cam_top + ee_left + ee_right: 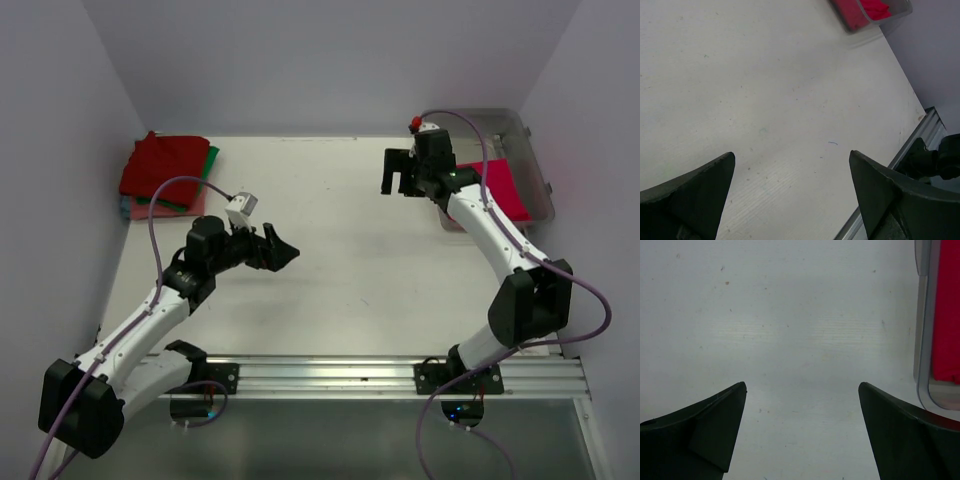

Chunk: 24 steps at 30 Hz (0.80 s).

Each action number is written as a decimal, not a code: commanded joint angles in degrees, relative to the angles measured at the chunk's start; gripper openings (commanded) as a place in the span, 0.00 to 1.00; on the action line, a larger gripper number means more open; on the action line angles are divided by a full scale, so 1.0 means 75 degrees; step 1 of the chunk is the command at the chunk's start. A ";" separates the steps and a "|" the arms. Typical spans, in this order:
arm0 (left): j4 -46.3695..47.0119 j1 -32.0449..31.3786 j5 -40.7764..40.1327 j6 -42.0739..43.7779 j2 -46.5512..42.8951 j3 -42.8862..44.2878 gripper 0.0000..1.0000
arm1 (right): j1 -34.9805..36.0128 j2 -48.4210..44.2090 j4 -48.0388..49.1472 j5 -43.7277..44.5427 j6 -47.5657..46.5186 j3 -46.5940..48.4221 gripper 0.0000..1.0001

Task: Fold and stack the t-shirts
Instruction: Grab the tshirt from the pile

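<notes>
A stack of folded t-shirts (165, 175) lies at the table's far left corner: dark red on top, green and salmon-pink edges showing beneath. A bright crimson-pink t-shirt (500, 188) sits inside the clear bin (535, 165) at the far right, also visible in the left wrist view (865, 10) and the right wrist view (946, 315). My left gripper (283, 252) hovers open over the table's left-centre with nothing between its fingers (700, 195). My right gripper (398, 178) stands open just left of the bin, holding nothing, its fingers (705, 430) over bare table.
The white table (350, 260) spans the space between the arms. A metal rail (400, 375) runs along the near edge. Grey walls close in the left, back and right sides. The right arm's cable loops over the bin.
</notes>
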 commanded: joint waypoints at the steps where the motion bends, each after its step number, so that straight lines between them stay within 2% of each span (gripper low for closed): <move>1: 0.0180 -0.0035 -0.0099 0.0183 0.0002 0.0119 1.00 | 0.0019 0.0198 -0.0388 0.0633 0.0068 0.0860 0.99; 4: 0.0191 -0.0035 -0.0099 0.0160 0.0002 0.0084 1.00 | -0.0097 0.0864 -0.1115 0.1675 0.0546 0.1633 0.99; 9: 0.0156 -0.0035 -0.0099 0.0184 -0.0068 0.0131 1.00 | -0.1666 0.1709 -0.1411 0.2157 0.1881 0.2292 0.99; 13: -0.0102 -0.0035 -0.0122 0.0160 -0.0221 0.0072 1.00 | -0.2451 0.2622 -0.1797 0.3162 0.2107 0.3088 0.99; 17: -0.0125 -0.0035 -0.0111 0.0148 -0.0221 0.0096 1.00 | -0.3201 0.3327 -0.1740 0.2709 0.2376 0.3347 0.99; 24: -0.0406 -0.0035 -0.0181 0.0195 -0.0314 0.0248 1.00 | -0.3684 0.4617 -0.1834 0.1901 0.2693 0.3595 0.93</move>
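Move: The red t-shirt in the grey bin lies about 26 cm to the right hand's right, 9 cm farther out and some 15 cm below it. The bin's middle is about 27 cm right and 12 cm ahead, its left wall only about 10 cm right and 11 cm ahead. From the left hand the same t-shirt is roughly 58 cm right and 25 cm ahead. Right hand sweeps 26 cm right and down 10 cm towards the red t-shirt, turning clockwise 50 degrees, fingers open. ##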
